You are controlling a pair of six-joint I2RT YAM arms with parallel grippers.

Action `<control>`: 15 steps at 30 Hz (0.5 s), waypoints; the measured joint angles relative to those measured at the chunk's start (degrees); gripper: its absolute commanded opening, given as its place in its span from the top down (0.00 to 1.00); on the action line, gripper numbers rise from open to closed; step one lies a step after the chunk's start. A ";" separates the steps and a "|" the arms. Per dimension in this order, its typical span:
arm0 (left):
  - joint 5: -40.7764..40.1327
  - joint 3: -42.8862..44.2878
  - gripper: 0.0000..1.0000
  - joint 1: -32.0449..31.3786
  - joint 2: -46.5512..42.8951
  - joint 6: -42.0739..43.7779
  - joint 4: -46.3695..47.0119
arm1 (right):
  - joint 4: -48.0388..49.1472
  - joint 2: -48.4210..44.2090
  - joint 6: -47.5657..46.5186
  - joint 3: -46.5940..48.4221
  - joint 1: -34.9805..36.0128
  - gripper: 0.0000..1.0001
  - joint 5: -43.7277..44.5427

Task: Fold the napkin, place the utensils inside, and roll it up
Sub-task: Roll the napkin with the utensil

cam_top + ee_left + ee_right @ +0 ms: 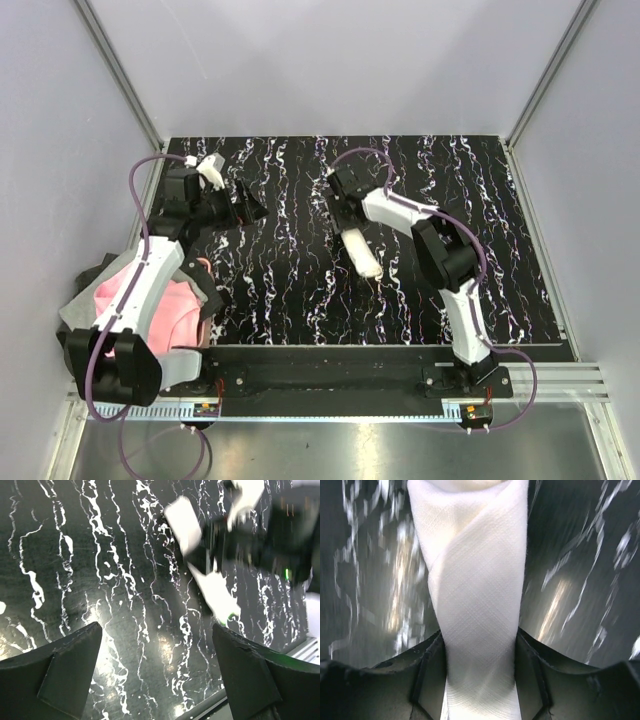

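Observation:
The cream napkin (363, 256) is a tight roll lying slantwise at the middle of the black marbled table (300, 290). My right gripper (350, 226) is shut on the roll's middle. In the right wrist view the rolled napkin (475, 570) fills the gap between both fingers of the right gripper (480, 665). The fork and the copper-brown utensil do not show in any view. My left gripper (247, 205) is open and empty over the far left of the table, well apart from the roll. In the left wrist view the left gripper (157, 680) has only bare table between its fingers.
A pink and grey cloth (178, 300) lies bunched off the table's left edge, partly under the left arm. Grey walls and metal posts (120, 80) close in the table at the back and sides. The right arm (280, 535) shows in the left wrist view.

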 measured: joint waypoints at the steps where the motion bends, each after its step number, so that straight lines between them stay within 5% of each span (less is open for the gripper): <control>1: -0.22 -0.52 0.05 0.07 -0.81 0.37 -0.11 | -0.61 1.95 -0.57 2.99 -0.59 0.44 -0.07; 6: -0.92 -2.78 0.03 0.52 -2.97 1.33 -0.50 | -3.13 9.60 -2.73 15.56 -2.71 0.34 -1.60; 10: -1.05 -4.57 0.02 0.83 -3.61 2.14 -1.18 | -4.92 11.61 -4.87 19.56 -3.41 0.04 -4.37; 15: -1.99 -6.36 0.01 0.94 -6.95 4.35 -1.51 | -7.15 9.92 -6.93 19.12 -3.43 0.00 -9.38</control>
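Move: The right gripper already pinches the rolled napkin; the roll's middle lies about 4 cm back and 3 cm right of the hand, 1 cm below it, and its near end roughly 11 cm back and 8 cm right. The release spot is bare table some 6 cm ahead and 1 cm left, about level. From the raised, empty left hand, the roll's middle is roughly 28 cm right, 4 cm ahead and 19 cm down. Keep the right gripper's pinch on the rolled napkin and draw the roll about 6 cm forward at table height, drifting slightly left. Then open the fingers wide to let go of the roll, easing back 1 to 2 cm and starting to lift, with a slight counter-clockwise turn. Meanwhile ease the open left hand back some 3 cm, a little left and down. ##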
